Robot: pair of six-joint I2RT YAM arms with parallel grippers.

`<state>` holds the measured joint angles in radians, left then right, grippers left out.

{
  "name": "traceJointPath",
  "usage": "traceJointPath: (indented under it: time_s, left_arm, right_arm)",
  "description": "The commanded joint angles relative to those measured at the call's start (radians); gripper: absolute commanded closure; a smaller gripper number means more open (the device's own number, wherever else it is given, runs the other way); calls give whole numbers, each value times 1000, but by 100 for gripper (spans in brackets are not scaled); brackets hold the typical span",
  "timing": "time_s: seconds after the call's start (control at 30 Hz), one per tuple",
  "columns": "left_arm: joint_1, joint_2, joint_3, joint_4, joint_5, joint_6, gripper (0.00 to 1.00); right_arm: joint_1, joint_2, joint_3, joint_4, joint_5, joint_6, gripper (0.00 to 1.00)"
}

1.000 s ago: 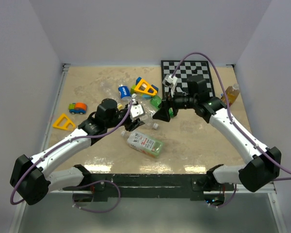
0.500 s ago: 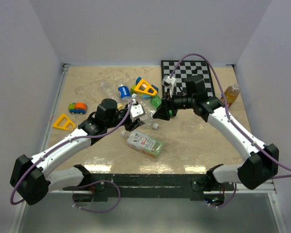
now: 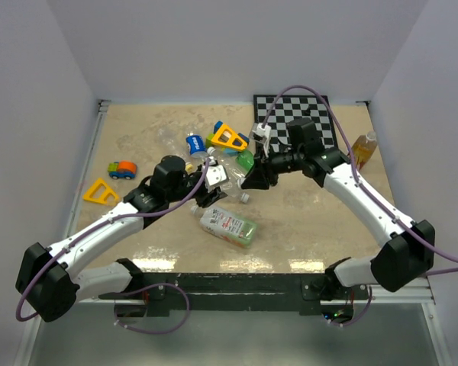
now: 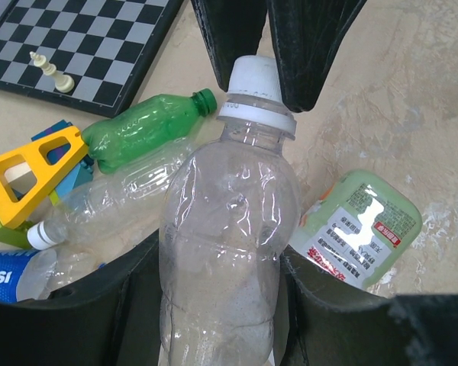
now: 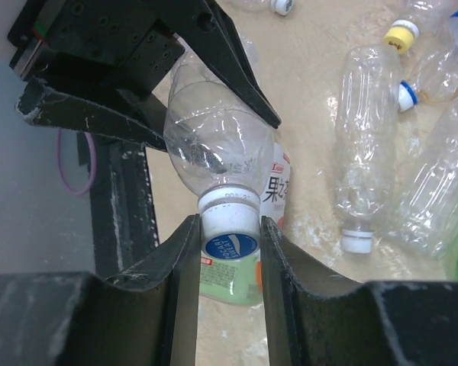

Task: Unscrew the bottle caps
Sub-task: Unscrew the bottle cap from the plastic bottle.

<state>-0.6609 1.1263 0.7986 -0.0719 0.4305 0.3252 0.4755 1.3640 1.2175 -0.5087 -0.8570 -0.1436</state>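
Note:
My left gripper (image 4: 221,305) is shut on the body of a clear plastic bottle (image 4: 229,229) and holds it off the table, neck pointing away toward the right arm. The bottle's white cap (image 5: 229,225) has a blue printed top. It sits between the fingers of my right gripper (image 5: 229,236), which is shut on it, both pads pressed against its sides. In the top view the two grippers meet at mid-table, the left gripper (image 3: 206,187) on the bottle (image 3: 220,178) and the right gripper (image 3: 249,181) at its neck.
A green-labelled bottle (image 3: 229,226) lies just below the held one. A green bottle (image 3: 246,160), several clear capped bottles (image 5: 364,152) and toy blocks (image 3: 229,138) crowd the middle back. A chessboard (image 3: 294,118) lies at back right, an amber bottle (image 3: 362,146) at far right, and a toy car (image 3: 123,169) at left.
The right gripper has stayed at the bottle's neck and its fingers have shut on the white cap. The left arm and the bottle have stayed still.

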Motion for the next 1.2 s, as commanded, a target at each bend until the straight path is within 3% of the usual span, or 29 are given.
traceJointPath:
  time_s: [0.0, 0.13, 0.2, 0.3, 0.4, 0.47, 0.53, 0.87, 1.0, 1.13, 1.17]
  left_arm:
    - [1, -19, 13, 38, 14, 0, 100]
    - [1, -16, 13, 40, 24, 0, 100]
    - [1, -14, 11, 40, 27, 0, 100]
    - [0, -13, 11, 40, 27, 0, 100]
    - [0, -14, 11, 38, 24, 3, 100]
    - [1, -14, 13, 37, 24, 3, 100]
    - [0, -16, 13, 38, 25, 5, 100]
    - [1, -17, 13, 37, 34, 0, 100]
    - [1, -17, 13, 37, 34, 0, 100]
    - [0, -17, 11, 38, 33, 2, 100]
    - [1, -14, 13, 38, 34, -2, 100]
  right_arm:
    - [0, 38, 115, -198, -25, -336, 100]
    - [3, 124, 266, -561, 5, -913, 100]
    - [3, 147, 310, -620, 39, -1116, 100]
    - [5, 120, 295, -575, 105, -1386, 100]
    - [5, 2, 167, -409, 157, -1580, 100]
    - [5, -10, 155, -350, 132, -1564, 100]
    - [5, 15, 189, -398, 87, -1538, 99]
    - [3, -54, 158, -315, -42, -1142, 44]
    - [-6, -54, 194, -392, -85, -1093, 36]
    - [-29, -66, 205, -348, -102, -874, 34]
    - [-38, -71, 201, -303, -105, -784, 3]
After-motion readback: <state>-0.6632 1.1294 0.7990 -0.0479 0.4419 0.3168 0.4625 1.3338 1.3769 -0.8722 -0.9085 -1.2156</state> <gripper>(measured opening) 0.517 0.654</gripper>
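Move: Find the white cap already between the right gripper's pads, and about 8 cm to the right, 2 cm ahead and 2 cm above the left gripper, which holds the clear bottle. About 20 cm below the right hand, the green bottle lies some 10 cm ahead and 3 cm to its right, the tea bottle about 7 cm back and 5 cm to its left, and a loose clear bottle roughly 4 cm ahead and 5 cm to its left. Keep the right fingers pinched on the cap and roll that wrist some 70 degrees counter-clockwise, looking from the right hand along its fingers at the cap, while the left gripper keeps its hold on the bottle. Then open the right fingers to let go and back off up and to the right, about 2–3 cm in all, already rolling part of the turn back. ##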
